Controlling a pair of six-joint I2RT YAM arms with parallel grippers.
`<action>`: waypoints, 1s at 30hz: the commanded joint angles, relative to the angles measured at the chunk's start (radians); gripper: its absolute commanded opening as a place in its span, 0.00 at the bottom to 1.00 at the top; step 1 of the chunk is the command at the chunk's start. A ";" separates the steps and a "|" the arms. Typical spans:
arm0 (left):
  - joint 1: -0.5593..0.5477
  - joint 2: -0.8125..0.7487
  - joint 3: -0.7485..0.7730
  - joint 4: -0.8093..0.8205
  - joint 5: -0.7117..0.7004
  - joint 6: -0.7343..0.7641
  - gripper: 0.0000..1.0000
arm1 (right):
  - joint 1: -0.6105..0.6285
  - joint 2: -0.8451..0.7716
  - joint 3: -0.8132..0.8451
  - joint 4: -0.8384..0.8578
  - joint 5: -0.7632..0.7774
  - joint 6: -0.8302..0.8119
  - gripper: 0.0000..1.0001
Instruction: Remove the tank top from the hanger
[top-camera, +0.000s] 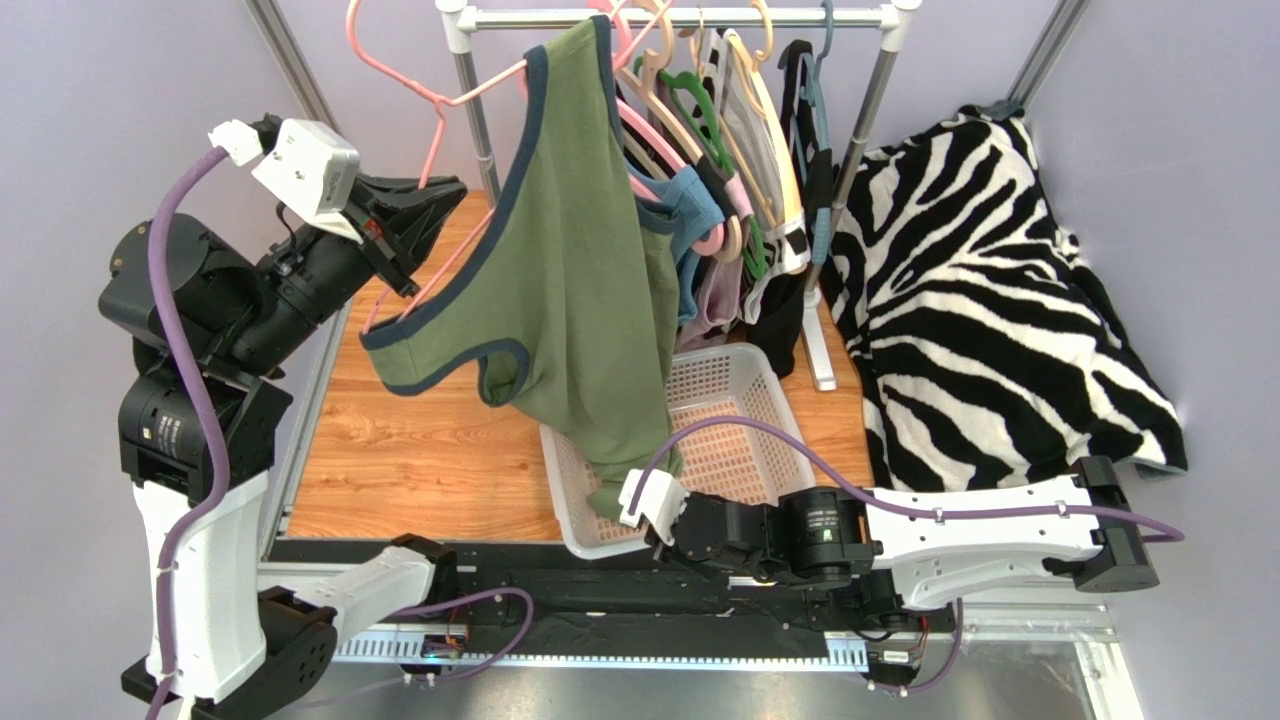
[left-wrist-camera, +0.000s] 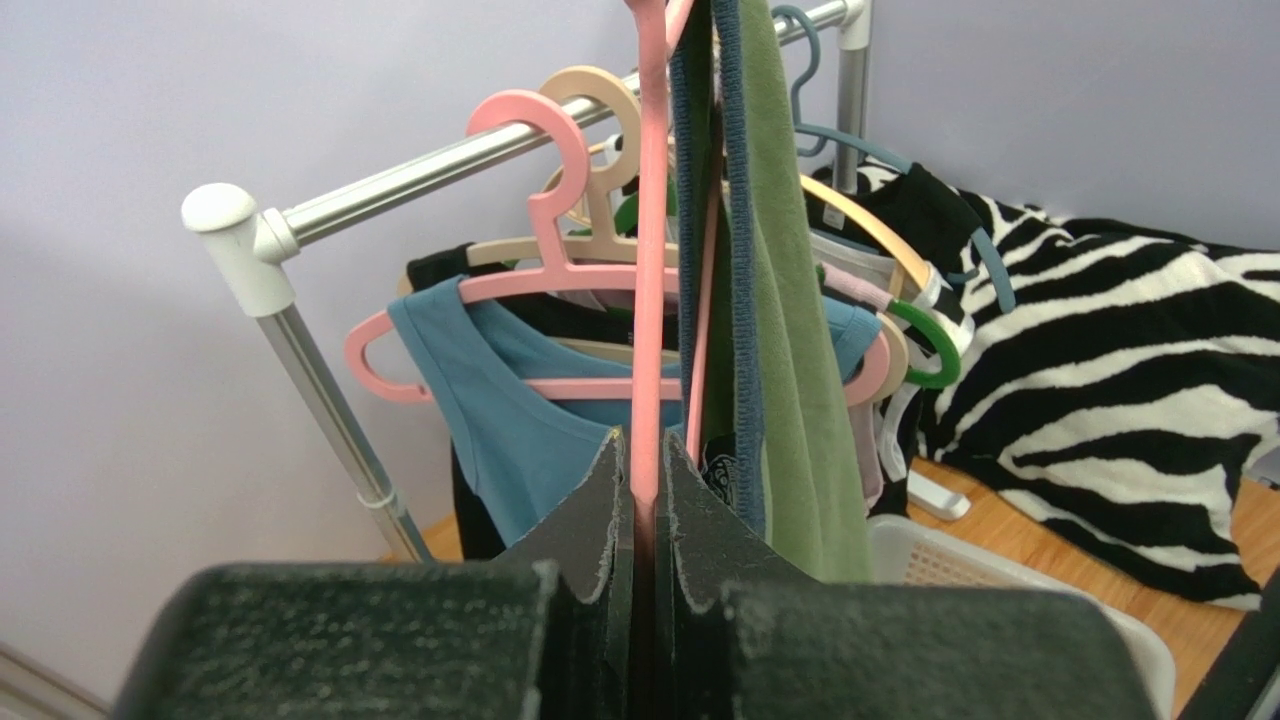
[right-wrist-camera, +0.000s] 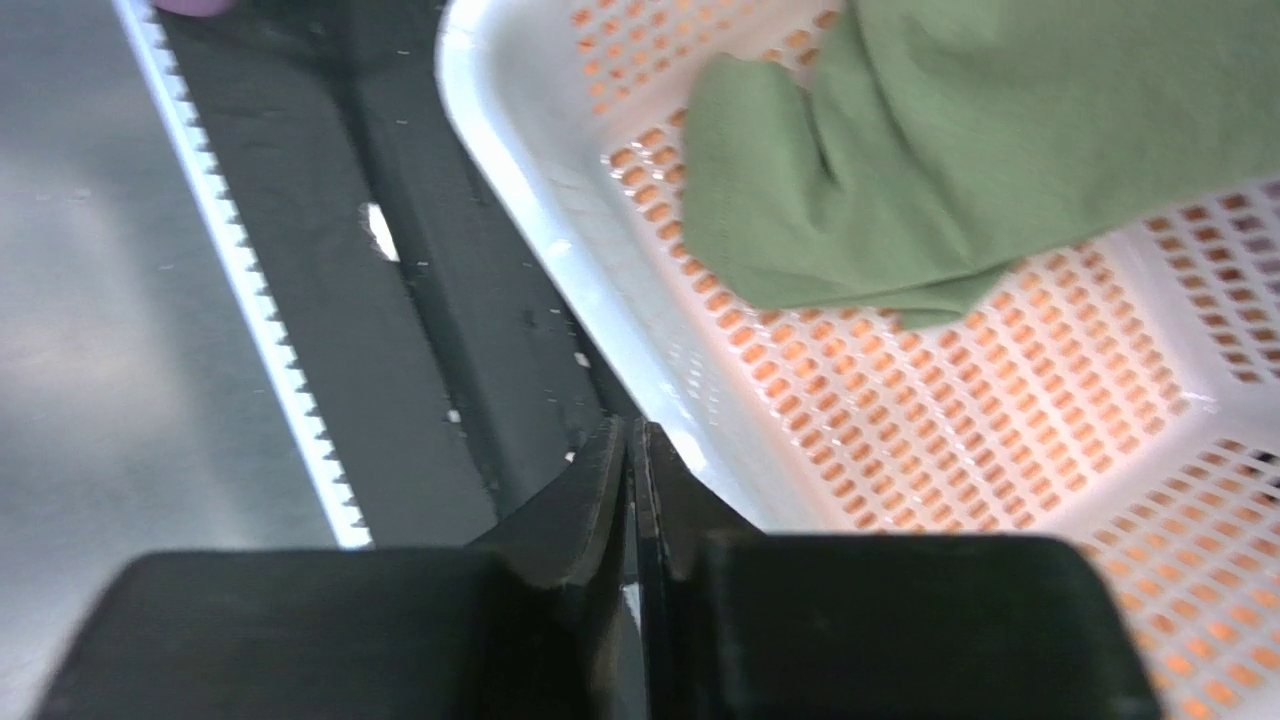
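Observation:
The green tank top (top-camera: 579, 270) with navy trim hangs on a pink hanger (top-camera: 436, 113), lifted off to the left of the rack. My left gripper (left-wrist-camera: 646, 450) is shut on the hanger's (left-wrist-camera: 649, 300) thin pink bar, with the tank top (left-wrist-camera: 789, 345) draped just right of the jaws. The garment's lower hem (right-wrist-camera: 932, 150) lies in the white basket (right-wrist-camera: 601, 300). My right gripper (right-wrist-camera: 634, 435) is shut with nothing between its fingers, low at the basket's near left rim and apart from the fabric.
A metal clothes rack (top-camera: 676, 18) at the back carries several hangers and garments, including a blue top (left-wrist-camera: 496, 405) on another pink hanger. A zebra-print fabric (top-camera: 977, 300) lies at the right. The wooden tabletop (top-camera: 406, 450) shows left of the basket (top-camera: 751, 390).

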 joint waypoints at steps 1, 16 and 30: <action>-0.009 -0.017 -0.042 0.060 -0.006 0.024 0.00 | -0.007 0.027 -0.013 0.107 -0.104 0.004 0.18; -0.028 -0.020 -0.105 0.006 -0.045 0.061 0.00 | -0.106 0.295 0.069 0.268 -0.195 -0.071 0.50; -0.032 0.020 -0.001 -0.121 0.199 -0.065 0.00 | -0.234 0.387 0.150 0.391 -0.176 -0.104 0.47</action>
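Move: Behind the basket's near wall, the right hand has the basket's middle about 17 cm ahead, 3 cm to its right and some 7 cm below. The green tank top's dangling hem is roughly 10 cm ahead of that hand, 5 cm to the left and 5 cm below. The left hand, gripping the pink hanger, has the basket's middle about 28 cm to its right, level fore and aft, and some 53 cm below. Opening to about half, the right hand sweeps some 8 cm left overall, first sinking about 6 cm and easing back slightly behind the basket's near wall, then driving roughly 7 cm forward with its fingers against that wall, pushing the basket along. The left hand keeps its pinch on the hanger and lowers it about 5 cm, tipping down nearly 10 degrees. ##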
